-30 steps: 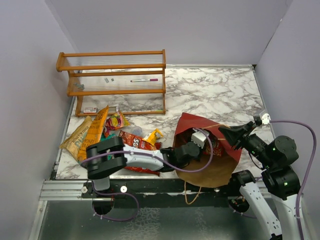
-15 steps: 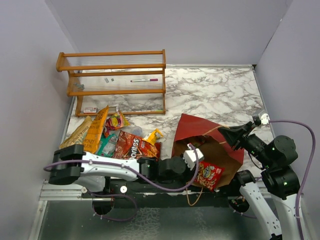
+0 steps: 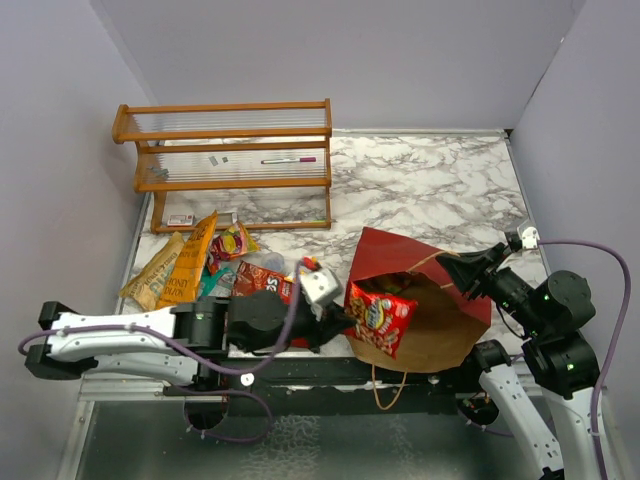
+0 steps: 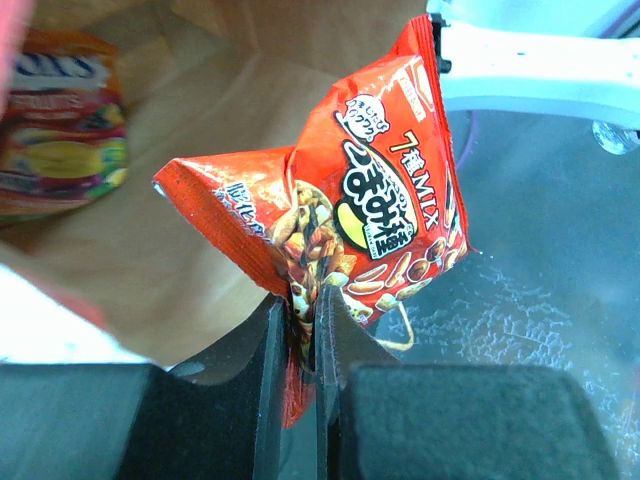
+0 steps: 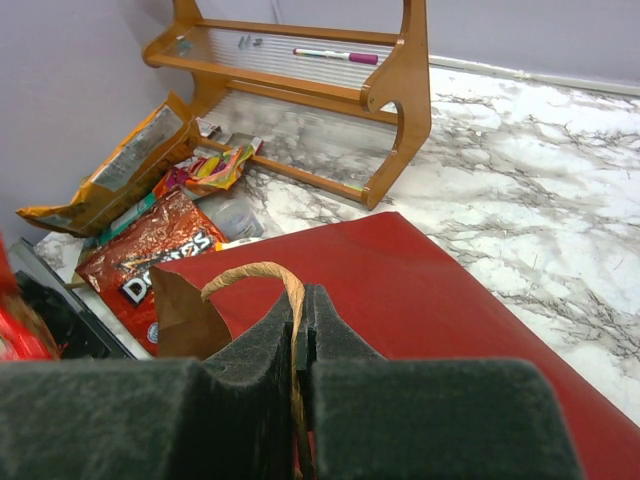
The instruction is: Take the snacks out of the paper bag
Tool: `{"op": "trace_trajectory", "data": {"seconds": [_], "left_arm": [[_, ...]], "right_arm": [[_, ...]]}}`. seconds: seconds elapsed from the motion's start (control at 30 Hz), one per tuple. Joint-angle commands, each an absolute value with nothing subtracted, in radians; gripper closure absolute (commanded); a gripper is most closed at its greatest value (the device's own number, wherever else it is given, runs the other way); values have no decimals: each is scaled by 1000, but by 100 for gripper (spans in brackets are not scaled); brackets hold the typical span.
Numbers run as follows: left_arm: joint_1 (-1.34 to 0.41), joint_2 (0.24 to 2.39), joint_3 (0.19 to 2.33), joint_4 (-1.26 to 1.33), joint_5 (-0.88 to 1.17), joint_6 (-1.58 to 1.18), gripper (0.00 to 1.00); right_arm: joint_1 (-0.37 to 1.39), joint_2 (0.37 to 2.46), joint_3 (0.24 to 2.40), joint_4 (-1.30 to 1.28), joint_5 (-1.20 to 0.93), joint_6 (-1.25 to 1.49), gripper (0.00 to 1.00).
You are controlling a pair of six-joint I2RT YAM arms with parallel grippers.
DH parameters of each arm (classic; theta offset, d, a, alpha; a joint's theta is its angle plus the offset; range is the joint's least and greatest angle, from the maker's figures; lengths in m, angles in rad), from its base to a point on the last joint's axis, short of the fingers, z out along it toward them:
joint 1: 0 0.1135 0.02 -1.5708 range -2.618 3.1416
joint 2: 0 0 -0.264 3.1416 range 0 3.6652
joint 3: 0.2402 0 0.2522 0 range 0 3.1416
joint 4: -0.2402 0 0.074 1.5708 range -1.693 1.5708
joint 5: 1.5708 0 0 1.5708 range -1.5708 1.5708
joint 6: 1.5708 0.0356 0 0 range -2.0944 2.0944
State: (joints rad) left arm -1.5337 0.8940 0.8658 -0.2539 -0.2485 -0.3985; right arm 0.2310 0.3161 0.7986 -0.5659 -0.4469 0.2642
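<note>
The paper bag (image 3: 402, 251) lies on its side, dark red outside, its tan mouth (image 3: 440, 330) facing the near edge. My right gripper (image 3: 447, 265) is shut on the bag's twisted loop handle (image 5: 250, 272), holding the mouth up; the wrist view shows the jaws (image 5: 300, 320) pinching the cord. My left gripper (image 3: 342, 318) is shut on the corner of a red snack packet (image 3: 381, 314) hanging in front of the bag's mouth, with the packet (image 4: 372, 205) crumpled above the jaws (image 4: 300, 330). Another colourful packet (image 4: 60, 130) lies deep inside the bag (image 4: 150, 240). Several snacks (image 3: 200, 265) lie on the table left of the bag, a Doritos packet (image 3: 262, 282) among them.
A wooden two-tier rack (image 3: 230, 165) stands at the back left with a pen (image 3: 290, 160) on it. A small clear round container (image 5: 230, 212) sits among the packets. The table's front rail (image 3: 130, 380) runs just below my left arm. A second bag handle (image 3: 385, 385) hangs over the near edge.
My left gripper has drawn back out of the bag, bringing the red packet out, and its arm has swung left and stretched out. The right gripper has kept its hold on the handle.
</note>
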Motion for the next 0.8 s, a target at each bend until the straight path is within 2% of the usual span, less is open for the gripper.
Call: {"op": "trace_trajectory", "data": {"seconds": [0.0, 0.23, 0.33, 0.53, 0.77], "left_arm": [[-1537, 744, 984, -394, -544, -307, 100], [-1537, 553, 973, -450, -970, -382, 100], [-1537, 535, 931, -543, -1033, -521, 100], [-1537, 659, 874, -876, -1113, -951, 100], [-1533, 890, 777, -959, -1151, -1188, 100]], "right_arm": [[233, 317, 789, -535, -462, 251, 98], [233, 314, 789, -537, -460, 251, 98], [233, 315, 788, -535, -460, 251, 98], [233, 327, 788, -534, -468, 249, 98], [233, 327, 789, -536, -471, 247, 98]]}}
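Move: The left hand already holds the red snack packet, at the paper bag's mouth. The Doritos bag, towards which it is taken, lies about 14 cm ahead, 13 cm left and 24 cm below; a small yellow packet lies roughly 22 cm ahead and 8 cm left, also on the table. The paper bag's middle is some 20 cm right, 10 cm ahead and 15 cm down. From the right hand the Doritos bag is about 34 cm left, 2 cm ahead and 28 cm below. Keeping its pinch on the packet, the left hand carries it in an arc away from the paper bag, about 14 cm left and 10 cm forward while climbing some 11 cm, and meanwhile turns counter-clockwise about 50 degrees so the fingers swing from pointing right to pointing mostly forward. Its sideways and forward travel then all but stops and it sinks nearly straight down towards the Doritos bag, about 18 cm from the top of the arc, with the fingers still shut on the packet. ##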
